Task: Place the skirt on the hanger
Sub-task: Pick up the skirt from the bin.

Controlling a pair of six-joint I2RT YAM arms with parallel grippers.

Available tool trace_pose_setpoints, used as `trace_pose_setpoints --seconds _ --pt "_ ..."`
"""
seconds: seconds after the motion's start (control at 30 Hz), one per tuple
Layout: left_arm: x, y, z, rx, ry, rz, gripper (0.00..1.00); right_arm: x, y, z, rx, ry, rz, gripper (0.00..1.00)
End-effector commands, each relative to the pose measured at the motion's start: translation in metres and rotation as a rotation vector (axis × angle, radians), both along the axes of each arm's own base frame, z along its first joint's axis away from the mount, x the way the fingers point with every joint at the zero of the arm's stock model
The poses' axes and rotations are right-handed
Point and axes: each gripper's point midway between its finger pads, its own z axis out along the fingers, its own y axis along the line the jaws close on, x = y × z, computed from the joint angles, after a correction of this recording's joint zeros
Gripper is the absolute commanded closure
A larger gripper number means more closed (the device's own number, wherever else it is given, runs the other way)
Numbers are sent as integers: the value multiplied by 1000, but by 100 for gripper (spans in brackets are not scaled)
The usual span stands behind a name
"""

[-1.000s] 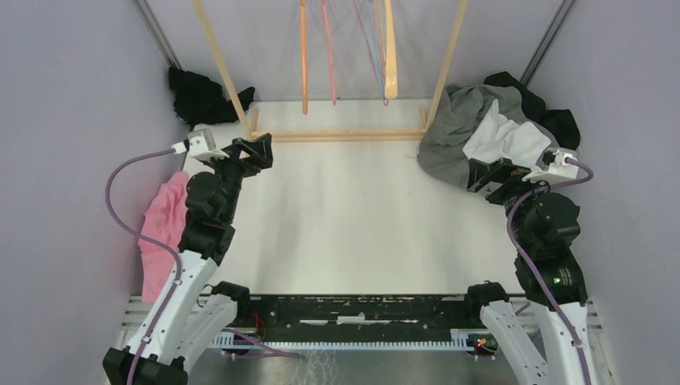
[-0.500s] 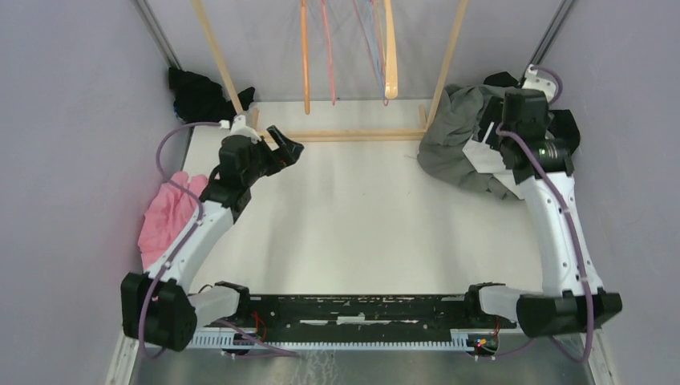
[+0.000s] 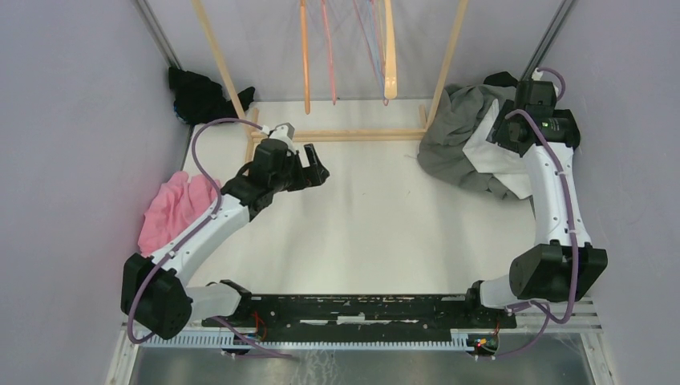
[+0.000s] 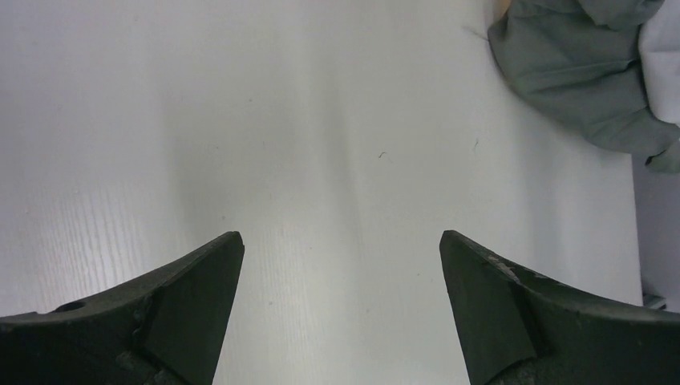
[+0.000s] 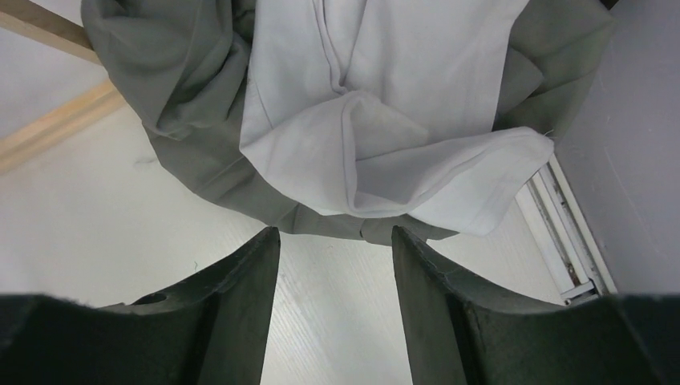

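A pile of clothes lies at the back right: a grey garment (image 3: pixel 453 136) with a white garment (image 3: pixel 499 156) on top. I cannot tell which one is the skirt. Several hangers, among them an orange one (image 3: pixel 305 56) and a wooden one (image 3: pixel 390 48), hang on the wooden rack (image 3: pixel 345 135) at the back. My right gripper (image 3: pixel 503 132) is open and empty, above the pile's near edge; its wrist view shows the white garment (image 5: pixel 401 96) and grey garment (image 5: pixel 176 88) just beyond the gripper (image 5: pixel 335 231). My left gripper (image 3: pixel 319 172) is open and empty over bare table (image 4: pixel 341 235).
A pink garment (image 3: pixel 168 208) lies at the table's left edge. A black garment (image 3: pixel 200 92) sits in the back left corner, and more black cloth (image 3: pixel 568 124) lies behind the right pile. The rack's base bar runs across the back of the white table (image 3: pixel 361 233).
My left arm has stretched out to the right, past the rack's left foot, over the table. My right arm has moved down and further back and now hangs over the clothes pile.
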Motion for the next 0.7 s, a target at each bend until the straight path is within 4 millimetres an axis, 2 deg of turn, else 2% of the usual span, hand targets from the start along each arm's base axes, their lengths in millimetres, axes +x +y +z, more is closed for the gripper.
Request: trace_pose_setpoints --seconds 0.0,0.2,0.47,0.67 --pt "-10 1 -9 79 -15 -20 1 10 1 -6 75 -70 -22 42" --pt "-16 -8 -13 100 -14 -37 0 16 -7 -29 77 -40 -49 43" --pt "-20 -15 -13 109 -31 -42 0 27 -19 -41 68 -27 -71 43" --pt "-21 -23 -22 105 -21 -52 0 37 -15 -57 103 -19 -66 44"
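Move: The white skirt lies beyond and below the right hand: its middle is about 10 cm ahead, 3 cm to the right and 15 cm down. It rests on a gray cloth centred some 12 cm ahead and 4 cm to the left, while a black cloth sits about 17 cm ahead and 12 cm to the right. From the left hand, the skirt is roughly 49 cm to the right, 14 cm ahead and 8 cm lower. Downward goes the right hand, about 5 cm in all, almost straight at first and then slower, easing forward and slightly right over the near folds of the white skirt. Its fingers stay a bit over half open and still clear of the cloth. The left hand, wide open over bare table, drifts back, down and right some 4 cm, away from the skirt. ##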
